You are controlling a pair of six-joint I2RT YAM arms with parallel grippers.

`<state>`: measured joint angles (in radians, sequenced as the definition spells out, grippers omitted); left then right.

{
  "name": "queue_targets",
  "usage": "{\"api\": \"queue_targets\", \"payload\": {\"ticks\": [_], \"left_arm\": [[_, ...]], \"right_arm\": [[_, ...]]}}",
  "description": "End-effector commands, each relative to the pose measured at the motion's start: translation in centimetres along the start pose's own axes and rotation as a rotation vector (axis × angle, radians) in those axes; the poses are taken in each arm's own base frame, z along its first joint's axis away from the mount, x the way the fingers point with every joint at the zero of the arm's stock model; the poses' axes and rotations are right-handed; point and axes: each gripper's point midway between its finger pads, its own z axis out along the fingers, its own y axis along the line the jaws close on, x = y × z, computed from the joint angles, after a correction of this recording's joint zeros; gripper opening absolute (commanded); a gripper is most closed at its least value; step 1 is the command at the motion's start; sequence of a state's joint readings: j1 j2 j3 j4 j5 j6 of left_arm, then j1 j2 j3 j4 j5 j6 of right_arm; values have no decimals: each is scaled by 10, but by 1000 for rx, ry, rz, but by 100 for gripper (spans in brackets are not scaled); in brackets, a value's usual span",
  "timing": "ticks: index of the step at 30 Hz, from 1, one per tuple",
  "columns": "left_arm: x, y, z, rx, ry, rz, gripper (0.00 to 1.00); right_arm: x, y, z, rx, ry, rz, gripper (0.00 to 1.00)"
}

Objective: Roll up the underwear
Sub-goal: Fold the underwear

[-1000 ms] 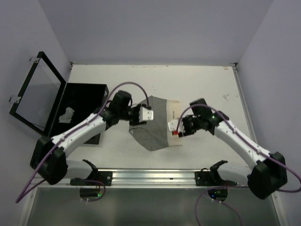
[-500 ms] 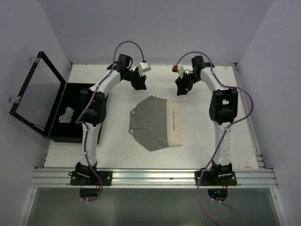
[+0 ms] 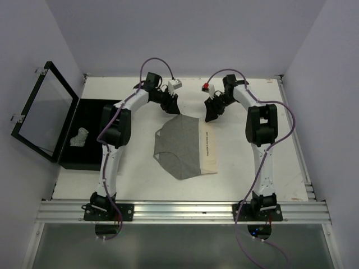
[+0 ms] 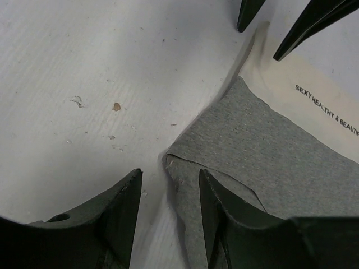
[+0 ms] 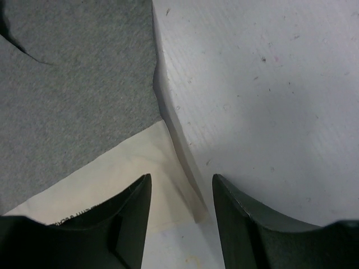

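Observation:
The underwear (image 3: 182, 147) lies flat mid-table, heather grey with a cream waistband (image 3: 209, 147) along its right side. My left gripper (image 3: 173, 106) hovers open at its far left corner. In the left wrist view that gripper (image 4: 170, 171) straddles the grey corner of the underwear (image 4: 269, 151), touching nothing. My right gripper (image 3: 211, 115) stands open at the far right corner. In the right wrist view that gripper (image 5: 182, 177) has the waistband (image 5: 129, 168) corner between its open fingers, beside the grey cloth (image 5: 73, 84). Neither gripper holds anything.
A flat black box (image 3: 92, 120) sits at the table's left with its hinged lid (image 3: 45, 109) raised. A small pale garment (image 3: 80, 137) lies inside it. The right gripper's fingertips (image 4: 247, 14) show at the top of the left wrist view.
Both grippers left the middle of the underwear, swung to the table's far side, and have come back down at its far corners. The right jaws opened wider.

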<state>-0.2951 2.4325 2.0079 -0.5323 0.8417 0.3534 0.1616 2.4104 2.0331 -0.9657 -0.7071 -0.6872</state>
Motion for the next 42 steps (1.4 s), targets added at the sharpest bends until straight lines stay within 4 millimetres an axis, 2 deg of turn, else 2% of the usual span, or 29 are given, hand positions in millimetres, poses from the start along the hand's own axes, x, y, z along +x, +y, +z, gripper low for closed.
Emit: {"api": "queue_targets", "payload": {"ticks": [1, 6, 9, 11, 15, 20, 23, 24, 26, 27, 29, 30, 32, 33, 34, 35, 36, 37, 38, 39, 40, 41, 42], "left_arm": [[5, 2, 14, 25, -15, -70, 49], [16, 5, 23, 3, 13, -95, 47], [21, 5, 28, 16, 15, -122, 43], [19, 2, 29, 30, 8, -127, 36], [15, -4, 29, 68, -6, -129, 21], [5, -9, 24, 100, -30, -104, 0], [-6, -13, 17, 103, -53, -77, 0], [-16, -14, 12, 92, -71, -52, 0], [-23, -16, 6, 83, -84, -27, 0], [-36, -18, -2, 64, -106, 5, 0], [-41, -22, -9, 57, -113, 31, 0], [-53, -28, -19, 49, -131, 63, 0], [-53, -37, -25, 56, -132, 72, 0], [-65, -47, -37, 54, -152, 104, 0], [-55, -53, -38, 62, -139, 93, 0], [-54, -58, -42, 63, -138, 101, 0], [-65, -71, -54, 61, -160, 142, 0], [-50, -78, -54, 69, -139, 121, 0], [-46, -83, -57, 66, -134, 125, 0], [-52, -96, -68, 67, -147, 157, 0], [-33, -104, -67, 82, -122, 126, 0], [-35, -117, -76, 85, -126, 142, 0], [-29, -125, -78, 94, -118, 160, 0]], "right_arm": [[-5, -5, 9, -22, -35, 49, 52], [4, -12, 19, -19, -14, 73, 49], [5, -14, 21, -17, -12, 74, 40], [5, -14, 21, -17, -12, 74, 31], [1, -13, 17, -13, -18, 62, 20], [-8, -12, 10, -9, -32, 38, 9], [-17, -8, 3, -11, -52, 24, 0], [-24, -5, -2, -11, -69, 10, 0], [-31, -2, -10, -4, -86, -5, 0], [-34, -1, -12, -2, -91, -11, 0], [-44, 5, -24, 11, -112, -32, 0], [-46, 7, -27, 13, -115, -39, 0], [-54, 18, -40, 12, -133, -60, 0], [-54, 24, -42, 2, -131, -63, 0], [-54, 29, -46, -3, -132, -72, 0], [-55, 40, -52, -9, -135, -82, 0], [-54, 45, -54, -12, -132, -92, 0], [-51, 52, -56, -20, -122, -105, 0], [-46, 65, -60, -28, -116, -115, 0], [-43, 73, -61, -40, -114, -119, 0], [-40, 80, -64, -45, -109, -135, 0], [-27, 92, -57, -70, -81, -126, 0], [-29, 105, -68, -62, -93, -158, 0]]}}
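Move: The underwear lies flat, with its far edge under both hands. From the left hand, the grey far corner is about 1 cm back, 2 cm to the right and 3 cm below. The far end of the cream waistband lies roughly 13 cm right of that hand and 3 cm back. From the right hand, this waistband end is only about 1 cm ahead, 1 cm left and 1 cm below, and the lettering is some 11 cm back. The left hand settles some 2.5 cm down onto the grey far corner, easing a little to the right, while the right sinks barely 1 cm onto the waistband's far end; both sets of fingers shut from half open and pinch the cloth between their tips. After a short hold both hands lift and swing back over the underwear, the left first and farther, about 11 cm up and 7 cm back, the right about 8 cm up and nearly 5 cm back, with hardly any turn of the wrists. ##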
